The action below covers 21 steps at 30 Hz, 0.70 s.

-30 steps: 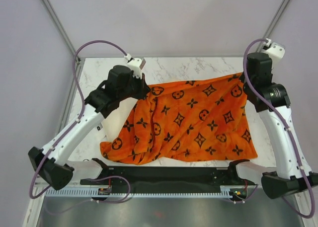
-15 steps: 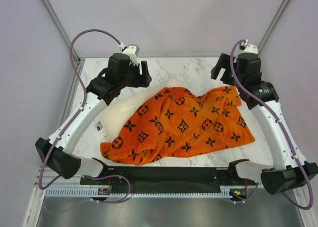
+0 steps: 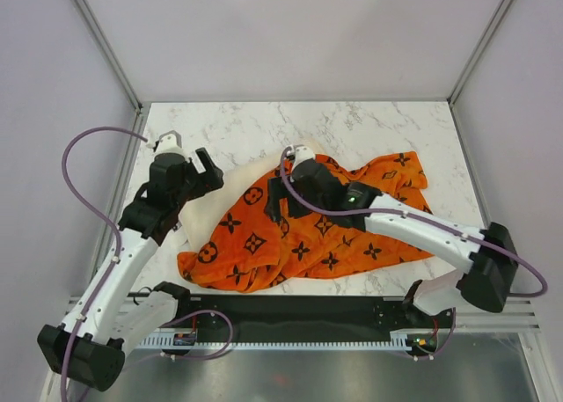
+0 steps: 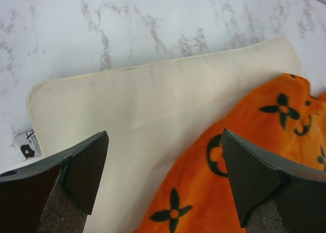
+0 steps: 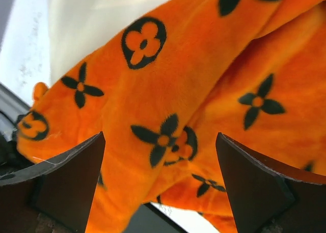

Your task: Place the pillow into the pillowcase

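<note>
The cream-white pillow (image 3: pixel 215 200) lies on the left half of the marble table. Its right part is covered by the orange pillowcase (image 3: pixel 352 222) with black motifs, which lies draped and wrinkled over it. My left gripper (image 3: pixel 209 169) is open and empty above the pillow's bare left part. The left wrist view shows the pillow (image 4: pixel 153 100) and the pillowcase's edge (image 4: pixel 249 161) between my open fingers (image 4: pixel 81 166). My right gripper (image 3: pixel 280 200) is open and empty above the pillowcase's left part (image 5: pixel 173 90). A strip of pillow (image 5: pixel 97 19) shows beyond it.
A small white label (image 4: pixel 24 144) sticks out at the pillow's left end. The black rail (image 3: pixel 290 312) runs along the table's near edge, just in front of the pillowcase. Bare marble (image 3: pixel 352 125) lies at the back. Grey walls stand on both sides.
The pillowcase, held stretched between both grippers a second ago, has been let go and slumped. My left arm pulled back toward the near left. My right arm swung left over the pillowcase.
</note>
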Tool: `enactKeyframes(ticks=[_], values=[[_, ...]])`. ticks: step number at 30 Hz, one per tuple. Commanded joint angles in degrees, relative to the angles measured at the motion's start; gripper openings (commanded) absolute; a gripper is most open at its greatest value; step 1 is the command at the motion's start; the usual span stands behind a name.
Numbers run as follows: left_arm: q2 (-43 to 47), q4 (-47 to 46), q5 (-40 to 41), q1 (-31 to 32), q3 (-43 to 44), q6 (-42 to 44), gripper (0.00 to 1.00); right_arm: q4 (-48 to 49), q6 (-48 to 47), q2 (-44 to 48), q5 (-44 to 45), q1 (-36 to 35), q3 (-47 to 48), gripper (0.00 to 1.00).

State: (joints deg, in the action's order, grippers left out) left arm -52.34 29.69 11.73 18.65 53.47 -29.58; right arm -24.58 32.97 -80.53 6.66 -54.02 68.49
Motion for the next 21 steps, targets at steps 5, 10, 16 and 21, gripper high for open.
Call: enactKeyframes(ticks=[5, 10, 16, 21], values=[[-1.6, -2.6, 7.2, -7.9, -10.3, -14.2, 1.0, 7.0, 6.5, -11.5, 5.4, -3.5, 1.1, 0.72], [-5.1, -2.9, 8.5, -11.2, -14.1, -16.6, 1.0, 7.8, 7.0, -6.7, 9.5, -3.4, -1.5, 0.07], [-6.5, -4.2, 9.6, -11.4, -16.8, -19.1, 1.0, 3.6, 7.0, 6.5, 10.5, 0.5, -6.4, 0.0], [-8.4, -6.5, 8.5, -11.4, -19.8, -21.7, 1.0, 0.1, 6.8, 13.9, 11.2, 2.5, -9.2, 0.0]])
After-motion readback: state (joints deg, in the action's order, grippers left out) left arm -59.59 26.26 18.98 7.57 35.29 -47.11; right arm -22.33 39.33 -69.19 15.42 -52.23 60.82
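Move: The pillowcase fold under the right hand lies about 3 cm to its left, level fore and aft, some 9 cm below. The bare pillow strip is roughly 8 cm ahead and 6 cm left of that hand, about 11 cm down. For the left hand, the pillow's left end lies about 8 cm left, 3 cm back and 18 cm down; the pillowcase's near-left corner sits some 17 cm back, 5 cm left and 18 cm down. Right fingers pinch the orange fold: the hand sinks about 8 cm with a slight leftward drift, shuts on the cloth, then lifts it some 10 cm while drawing it right. Meanwhile the left hand, fingers staying open, drops about 15 cm and goes left over the pillow's left end, turning some 25 degrees counter-clockwise and tipping down. ##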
